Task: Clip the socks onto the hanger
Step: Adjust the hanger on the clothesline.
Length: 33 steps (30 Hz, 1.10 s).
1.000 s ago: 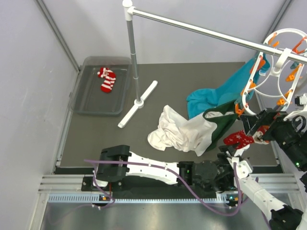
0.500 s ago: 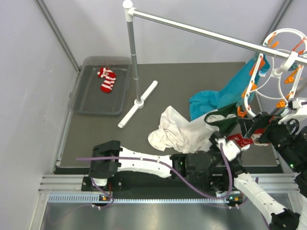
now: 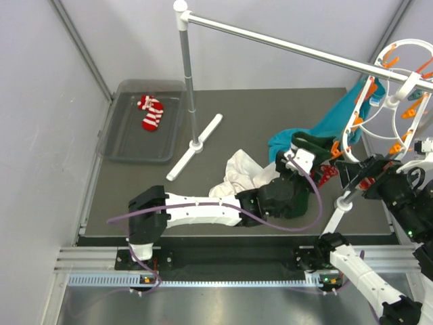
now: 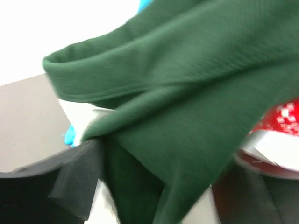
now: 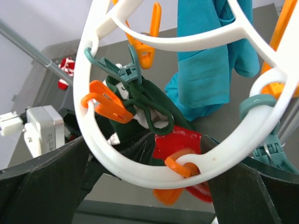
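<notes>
The snowflake sock (image 3: 329,172) hangs red at the hanger's (image 3: 404,87) lower rim, behind the white ring (image 5: 140,175) by an orange clip (image 5: 180,165); whether the clip bites it I cannot tell. A corner of it shows in the left wrist view (image 4: 286,116). The striped sock (image 3: 150,113) lies in the tray, also seen far off (image 5: 67,67). My left gripper (image 3: 306,154) is pushed into the dark green cloth (image 4: 187,93), fingers wide apart, gripping nothing. My right gripper (image 5: 145,158) stands open just below the ring.
A clear tray (image 3: 128,145) sits at the far left. The stand's pole (image 3: 187,81) and long rail (image 3: 284,46) cross the table. A white cloth (image 3: 237,172), the green cloth (image 3: 311,145) and a teal cloth (image 3: 331,125) pile under the hanger.
My left gripper has opened wider and swung from the near edge up into the green cloth. The snowflake sock now sits farther from the near edge. The hanger has swayed slightly.
</notes>
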Each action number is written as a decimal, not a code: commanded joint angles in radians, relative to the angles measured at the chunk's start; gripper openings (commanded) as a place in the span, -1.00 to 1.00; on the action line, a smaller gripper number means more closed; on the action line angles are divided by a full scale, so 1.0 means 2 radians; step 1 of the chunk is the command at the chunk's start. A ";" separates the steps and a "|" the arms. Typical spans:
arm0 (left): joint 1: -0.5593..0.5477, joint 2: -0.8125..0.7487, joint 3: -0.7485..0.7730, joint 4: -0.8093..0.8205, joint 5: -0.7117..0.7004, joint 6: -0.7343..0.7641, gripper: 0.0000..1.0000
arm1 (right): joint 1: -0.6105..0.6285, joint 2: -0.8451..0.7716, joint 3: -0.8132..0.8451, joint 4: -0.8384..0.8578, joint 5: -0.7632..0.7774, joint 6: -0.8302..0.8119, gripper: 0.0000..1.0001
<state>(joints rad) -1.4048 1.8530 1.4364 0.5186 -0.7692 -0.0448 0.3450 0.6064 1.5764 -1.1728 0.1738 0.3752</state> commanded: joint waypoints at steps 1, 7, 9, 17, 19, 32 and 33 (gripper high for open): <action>0.026 0.003 0.019 0.008 0.006 -0.008 0.55 | 0.005 -0.018 -0.008 0.017 0.034 0.043 0.99; 0.039 -0.023 0.022 0.022 0.059 0.016 -0.83 | 0.005 -0.049 -0.015 0.075 0.029 0.076 0.99; 0.038 -0.035 0.014 0.024 0.062 0.018 -1.00 | 0.005 -0.045 -0.013 0.075 0.030 0.072 0.99; 0.043 -0.111 -0.020 0.002 0.046 0.049 -1.00 | 0.005 -0.017 -0.020 0.056 0.004 0.015 1.00; 0.052 -0.128 -0.026 -0.009 0.043 0.055 -1.00 | 0.005 -0.021 -0.023 0.059 -0.011 0.007 1.00; 0.164 -0.178 -0.055 -0.061 0.069 0.059 -0.99 | 0.005 -0.006 0.039 0.017 -0.070 -0.019 0.99; 0.181 -0.179 -0.053 -0.066 0.078 0.058 -0.99 | 0.004 -0.005 0.040 0.014 -0.072 -0.020 0.99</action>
<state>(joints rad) -1.1007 1.5463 1.3216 0.3866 -0.6430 0.0566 0.3450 0.5716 1.6257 -1.1210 0.0620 0.3592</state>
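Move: Just ahead of the left hand's open fingers, about 3 cm forward and level with them, is the upper fold of the green sock. The hanger's left end with its orange clip is some 7 cm to this hand's right, 4 cm farther out and 5 cm higher; the red sock hangs about 8 cm to its right and 1 cm ahead, at much the same height. From the right hand the green fold lies roughly 8 cm forward, 9 cm left and 8 cm lower. Easing forward about 3 cm, the left hand shuts its fingers on the green sock's fold and pinches it, then hauls it up and to the left, swinging forward as it goes: some 14 cm left and 10 cm forward, away from the right hand. The right hand, fingers wide open, bobs and ends about 3 cm higher and slightly back. ##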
